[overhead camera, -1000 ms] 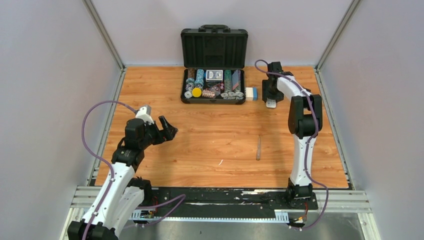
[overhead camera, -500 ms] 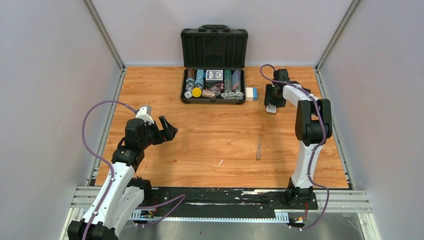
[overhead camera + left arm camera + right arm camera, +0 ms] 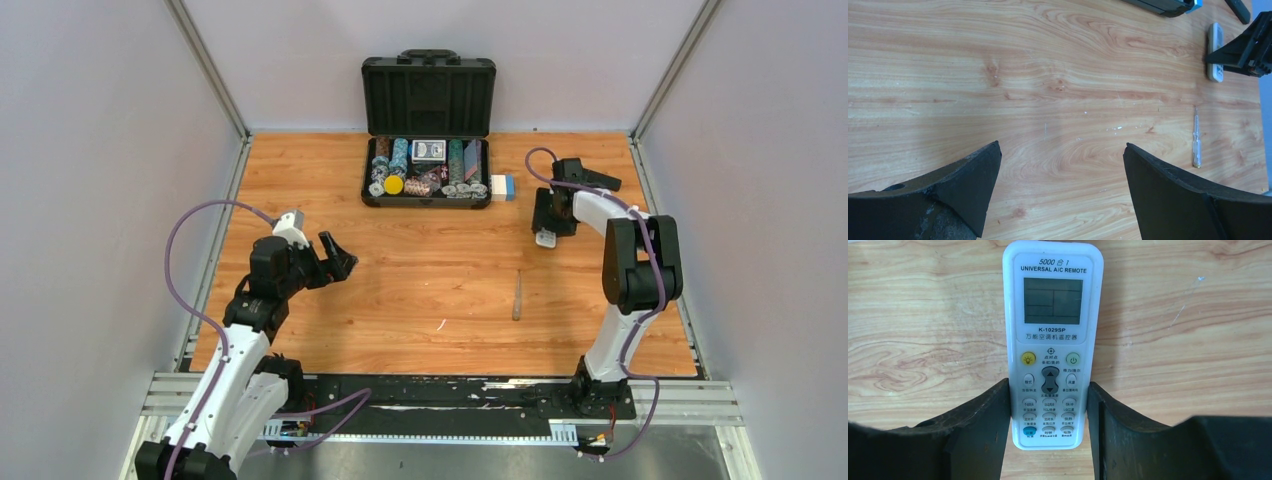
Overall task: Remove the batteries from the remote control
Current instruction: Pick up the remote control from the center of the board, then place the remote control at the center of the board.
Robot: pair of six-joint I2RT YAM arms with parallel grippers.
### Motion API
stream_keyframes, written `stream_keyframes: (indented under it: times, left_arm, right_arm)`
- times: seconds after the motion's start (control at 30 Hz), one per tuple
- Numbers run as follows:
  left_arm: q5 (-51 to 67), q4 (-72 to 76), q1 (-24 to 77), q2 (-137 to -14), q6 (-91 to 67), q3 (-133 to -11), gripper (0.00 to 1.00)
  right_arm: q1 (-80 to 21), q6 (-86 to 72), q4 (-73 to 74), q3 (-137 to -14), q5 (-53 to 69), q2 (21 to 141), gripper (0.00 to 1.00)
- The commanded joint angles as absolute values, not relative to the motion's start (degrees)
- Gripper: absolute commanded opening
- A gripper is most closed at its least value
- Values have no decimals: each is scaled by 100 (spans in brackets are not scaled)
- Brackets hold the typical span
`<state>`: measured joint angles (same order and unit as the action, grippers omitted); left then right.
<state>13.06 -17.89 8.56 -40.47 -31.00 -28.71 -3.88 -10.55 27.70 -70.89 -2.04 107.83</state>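
Note:
The white remote control (image 3: 1050,340) faces up, with its screen and buttons showing, close over the wooden table at the far right. My right gripper (image 3: 1049,384) is shut on its lower end, one finger pressed against each long side. From above, the remote control (image 3: 546,238) pokes out below the right gripper (image 3: 548,225). The batteries are hidden. My left gripper (image 3: 340,258) hangs open over bare wood at the left, far from the remote control (image 3: 1215,52). Nothing is between the fingers of the left gripper (image 3: 1062,147).
A slim screwdriver (image 3: 517,297) lies on the table near the middle right. An open black case (image 3: 428,95) holding poker chips and cards stands at the back centre. A small white and blue box (image 3: 503,187) sits by the case's right side. Walls enclose the table.
My right gripper has carried the remote control from beside the case toward the near side. The left arm has not moved.

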Motion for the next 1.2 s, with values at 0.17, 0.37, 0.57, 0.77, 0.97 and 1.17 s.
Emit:
stream_keyframes:
  times: [0.17, 0.37, 0.57, 0.77, 0.97, 1.17]
  left_arm:
    - [1638, -1474, 872, -4081, -3121, -2996, 100]
    - [1854, -1292, 870, -4094, -3062, -3033, 100]
    - [2148, -1072, 871, -4167, -3187, -3047, 100]
    - [2478, -719, 870, -4463, -3387, -3048, 100]
    - [2753, -665, 875, -4619, -3337, -3161, 100]
    - [3140, -359, 879, -4837, -3464, -3084, 100]
  right_arm:
    - [-371, -1476, 2564, -6771, 372, 9892, 12]
    - [-499, -1697, 2053, -6091, 361, 9169, 12]
    - [-671, -1888, 1542, -5385, 903, 8418, 9]
    - [-1470, -1751, 1080, -4760, 1181, 7644, 4]
    - [-2791, -1624, 538, -4232, 1229, 7139, 0]
    - [-3984, -1633, 289, -4201, 1012, 7380, 0]
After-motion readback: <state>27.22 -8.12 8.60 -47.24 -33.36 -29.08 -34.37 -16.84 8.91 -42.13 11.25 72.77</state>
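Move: The right hand already holds the remote control by its keypad half, with the remote's middle about 3 cm ahead. The table's open middle, where it is being taken, is some 26 cm left and 11 cm back; the screwdriver lies roughly 7 cm left and 19 cm back, and the black remote 12 cm right and 18 cm ahead. From the left hand, the remote control is about 47 cm right, 18 cm ahead and 13 cm below. Right hand lifts the pinched remote, then swings it some 20 cm left and back; left hand eases right. ##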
